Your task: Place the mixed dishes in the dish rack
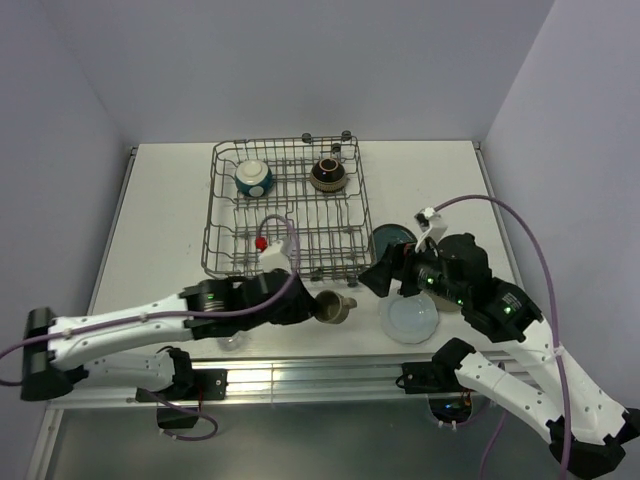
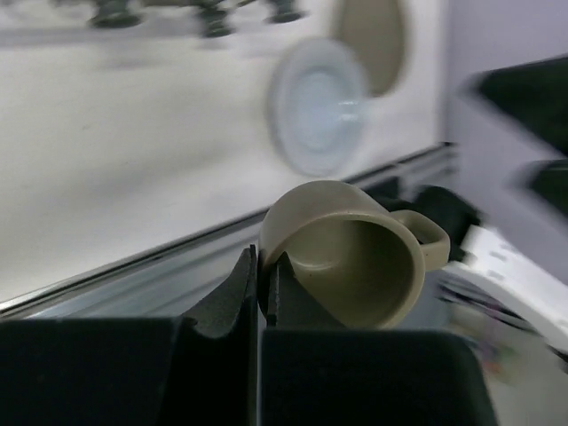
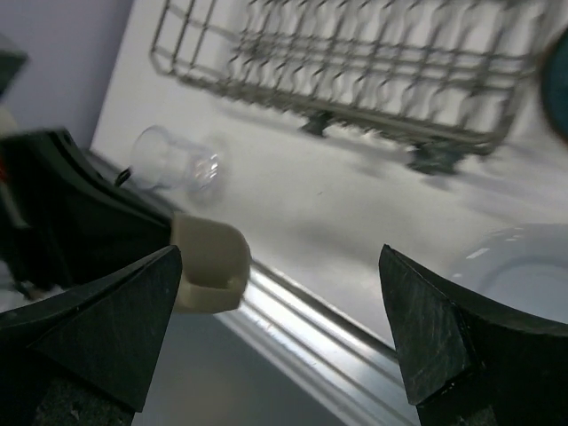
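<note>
My left gripper is shut on the rim of the olive-grey mug, pinching its wall between the fingertips. The mug is tilted, its mouth towards the wrist camera and its handle to the right. It hangs near the table's front edge. The grey wire dish rack holds a teal bowl and a dark brown bowl. My right gripper stands wide open with nothing between its fingers. In its view the mug sits beside its left finger.
A clear glass stands upright under the left arm. A pale-blue plate lies near the front edge, a teal plate right of the rack. A beige plate shows behind the pale-blue one.
</note>
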Robot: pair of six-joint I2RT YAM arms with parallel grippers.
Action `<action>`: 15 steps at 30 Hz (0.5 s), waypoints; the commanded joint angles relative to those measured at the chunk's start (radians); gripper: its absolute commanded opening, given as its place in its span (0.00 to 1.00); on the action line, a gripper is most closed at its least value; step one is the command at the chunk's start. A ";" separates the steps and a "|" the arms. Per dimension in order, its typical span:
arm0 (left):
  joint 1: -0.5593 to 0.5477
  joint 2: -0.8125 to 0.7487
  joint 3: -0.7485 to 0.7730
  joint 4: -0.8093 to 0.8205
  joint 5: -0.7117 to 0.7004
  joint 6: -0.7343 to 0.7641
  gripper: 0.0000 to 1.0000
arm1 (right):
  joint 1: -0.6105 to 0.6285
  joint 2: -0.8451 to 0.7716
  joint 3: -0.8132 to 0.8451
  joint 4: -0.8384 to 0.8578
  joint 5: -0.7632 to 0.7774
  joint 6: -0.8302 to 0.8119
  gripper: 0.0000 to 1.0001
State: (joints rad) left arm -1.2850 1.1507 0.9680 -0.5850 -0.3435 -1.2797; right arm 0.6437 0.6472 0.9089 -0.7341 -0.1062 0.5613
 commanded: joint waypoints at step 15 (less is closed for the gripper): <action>0.285 -0.330 -0.233 0.612 0.475 0.011 0.00 | 0.007 -0.187 -0.266 0.708 -0.524 0.315 1.00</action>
State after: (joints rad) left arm -1.0203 0.8371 0.7406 -0.1543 0.0292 -1.2179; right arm 0.6476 0.4835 0.6456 -0.1738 -0.5781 0.8417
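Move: The left hand already grips the cup by its wall. The right gripper that it is brought towards lies about 16 cm to its right, 6 cm farther out and 6 cm above. From the open, empty right hand the cup is roughly 12 cm left, 5 cm nearer the base and 7 cm below. The pale plate lies some 11 cm right of the right hand, 2 cm back and 24 cm below; the rack's near right corner is about 10 cm ahead, straight in line and 19 cm below. Upwards about 8 cm, fast at first and then easing to a stop, the left hand lifts the held cup and swings its fingertips up nearly level, some 30 degrees, to point right. The right hand, still wide open, draws back and left about 6 cm each, dipping slightly before rising 5 cm, and turns its fingers leftward and level towards the cup's handle side. ##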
